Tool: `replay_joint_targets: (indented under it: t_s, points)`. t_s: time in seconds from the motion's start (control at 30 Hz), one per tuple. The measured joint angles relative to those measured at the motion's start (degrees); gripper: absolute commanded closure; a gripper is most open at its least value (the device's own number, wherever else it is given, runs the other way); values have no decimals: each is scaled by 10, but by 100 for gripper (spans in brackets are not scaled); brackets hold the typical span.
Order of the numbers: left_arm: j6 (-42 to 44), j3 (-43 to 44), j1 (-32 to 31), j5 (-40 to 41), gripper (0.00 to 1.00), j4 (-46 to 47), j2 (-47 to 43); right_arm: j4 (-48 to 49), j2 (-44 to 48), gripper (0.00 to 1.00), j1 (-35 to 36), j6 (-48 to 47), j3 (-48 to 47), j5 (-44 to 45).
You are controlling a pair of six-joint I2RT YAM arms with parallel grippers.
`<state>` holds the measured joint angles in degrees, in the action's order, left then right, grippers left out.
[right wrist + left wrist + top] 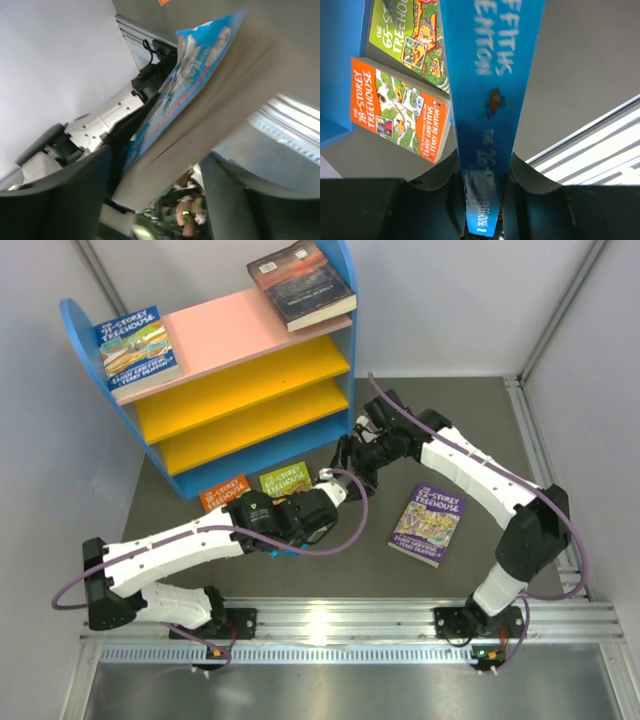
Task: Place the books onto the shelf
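A thin blue book [485, 100] stands on edge between both grippers, in front of the shelf [250, 330]. My left gripper [484, 157] is shut on its spine end. My right gripper [159, 152] straddles the same blue book [195, 75] with its jaws open and a gap on one side. In the top view the two grippers meet, left [328, 485] and right [350, 465]. On the pink top board lie a blue book [138, 348] and a dark book [300, 282]. An orange book [224, 490], a green book [285, 478] and a purple book [428, 524] lie flat on the table.
The shelf's blue side panel [340, 65] is close on the left of the left wrist view. An aluminium rail [340, 615] runs along the near table edge. White walls close in at the left and back. Both yellow boards [240, 390] hold nothing.
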<state>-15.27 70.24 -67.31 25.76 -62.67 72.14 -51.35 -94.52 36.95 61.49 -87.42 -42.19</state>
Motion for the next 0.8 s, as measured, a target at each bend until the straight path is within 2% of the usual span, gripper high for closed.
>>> replay_joint_targets:
  t_s: [0.07, 0.1, 0.3, 0.43, 0.53, 0.63, 0.8]
  points:
    - [-20, 20, 9, -6, 100, -14, 0, -3, 5, 5, -13, -14, 0, -15]
    - [-28, 35, 13, -9, 100, -22, 0, -7, 7, 3, -22, -22, -2, -17]
    - [-49, 163, 52, -48, 100, -41, -9, -35, 24, 0, -105, -61, -69, -11]
    - [-73, 212, 141, -89, 100, -23, -55, -1, 82, 0, -157, -49, -64, 11]
    - [-100, 232, 189, -120, 100, -12, -85, 95, 169, 0, -157, -4, -8, 27]
    - [-126, 246, 196, -159, 100, -2, -84, 186, 234, 0, -152, 40, 41, 43]
    - [-170, 249, 201, -222, 100, 33, -63, 260, 249, 0, -108, 48, 46, 83]
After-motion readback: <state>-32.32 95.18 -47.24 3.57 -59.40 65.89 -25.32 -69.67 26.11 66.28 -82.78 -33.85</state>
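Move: Both my hands already grip the 26-Storey book. From my left hand, the pink shelf top's middle is about 30 cm ahead, 9 cm left and 20 cm up, with the blue-covered book 24 cm ahead and 25 left, the brown book 34 ahead and 4 right; on the table, 17 cm down, the green 65-Storey book is some 12 cm straight ahead. From my right hand, the shelf middle is roughly 25 cm ahead, 23 left, 14 up. My right fingers go on opening to full width and come off the 26-Storey book; that hand backs away to the right and forward, then climbs, about 17 cm up in all. My left hand keeps its pinch on the spine edge and lifts the book some 18 cm towards shelf-top height, slightly forward, its fingers swinging up by about 45 degrees from pointing down to pointing right. ##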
